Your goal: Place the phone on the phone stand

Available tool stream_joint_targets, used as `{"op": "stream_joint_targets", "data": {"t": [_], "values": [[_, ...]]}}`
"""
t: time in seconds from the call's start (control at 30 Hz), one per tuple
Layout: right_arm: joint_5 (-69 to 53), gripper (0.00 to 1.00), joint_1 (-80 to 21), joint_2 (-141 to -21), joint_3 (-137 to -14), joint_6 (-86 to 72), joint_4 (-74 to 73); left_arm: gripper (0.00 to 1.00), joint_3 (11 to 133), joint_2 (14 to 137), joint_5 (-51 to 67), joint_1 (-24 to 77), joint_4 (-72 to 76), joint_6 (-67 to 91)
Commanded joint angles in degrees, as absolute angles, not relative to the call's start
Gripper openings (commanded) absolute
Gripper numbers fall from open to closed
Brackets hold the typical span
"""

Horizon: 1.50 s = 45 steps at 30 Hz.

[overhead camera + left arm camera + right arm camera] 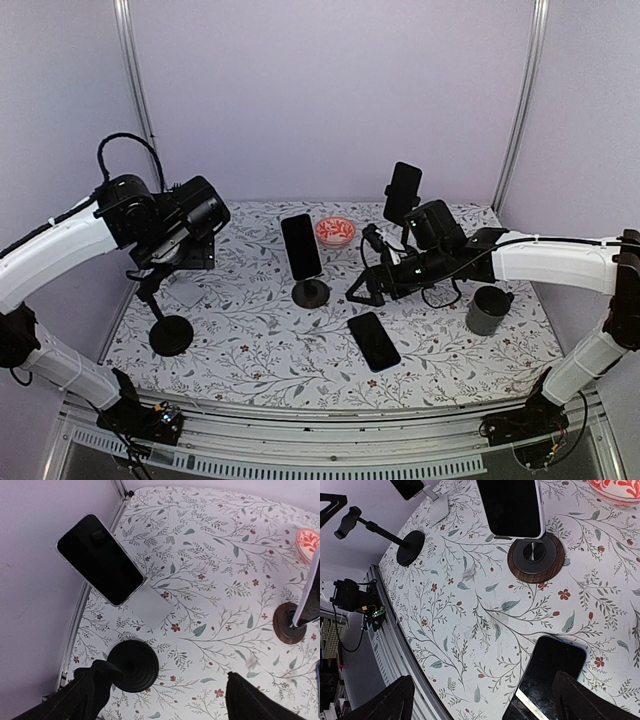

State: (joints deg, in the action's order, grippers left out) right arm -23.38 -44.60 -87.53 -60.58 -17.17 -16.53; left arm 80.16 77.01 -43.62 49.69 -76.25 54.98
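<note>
A black phone with a blue rim lies flat on the floral table, screen up; it also shows in the right wrist view. An empty black phone stand with a round base and thin stem stands at the front left, and shows in the left wrist view and the right wrist view. My right gripper is open above the table, its right finger over the phone's near end; in the top view it hovers just behind the phone. My left gripper is open and empty above the empty stand.
A phone on a wood-ringed round stand stands mid-table. Another phone leans on a white stand at the left wall. A third phone on a stand is at the back. A red bowl and a grey cup are nearby.
</note>
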Motion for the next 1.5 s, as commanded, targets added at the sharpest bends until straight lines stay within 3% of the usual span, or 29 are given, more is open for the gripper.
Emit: {"op": "stream_joint_targets", "data": {"t": [0.0,0.53,0.9,1.17,1.3,1.47], "values": [[-24.9,0.99,-44.4,-87.81,-60.74,-17.64,-14.85,0.93,78.15,74.34,-43.27,44.86,-78.49,50.61],[-25.72,0.99,-44.39,-88.07,-59.5,-18.33,-13.34,0.97,72.16,76.92,-42.37,39.93,-78.49,41.86],[-25.84,0.99,-44.39,-88.6,-59.68,-17.83,-13.21,0.87,69.88,77.37,-41.14,37.59,-78.49,41.7],[-26.01,0.99,-44.39,-89.11,-59.84,-17.5,-13.35,0.75,69.01,77.51,-40.07,37.18,-76.35,40.01],[-26.01,0.99,-44.31,-89.12,-59.85,-17.4,-13.51,0.54,68.95,77.22,-37.99,37.18,-73.28,36.59],[-25.8,0.99,-44.3,-89.08,-59.94,-17.06,-13.84,0.44,69.44,77.27,-37.02,37.17,-70.73,34.37]]}}
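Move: Some 7 cm to the left hand's left, about level with it in reach and 7 cm lower, is the head of the black phone stand. The phone on the white stand lies about 12 cm ahead, 11 cm left and 13 cm below. The phone on the middle stand is roughly 13 cm ahead, 22 cm right and 10 cm below. From the right hand the black stand's head is about 46 cm left, 1 cm ahead and 2 cm above. Sweeping left first and then sinking, the left hand travels about 6 cm each way to bring its open fingers astride the black phone stand's head, tipping farther down and rolling its left side up on the way, some 20 degrees in all. Over the last part the fingers close to about half open around the head, seeming to take hold of it. ##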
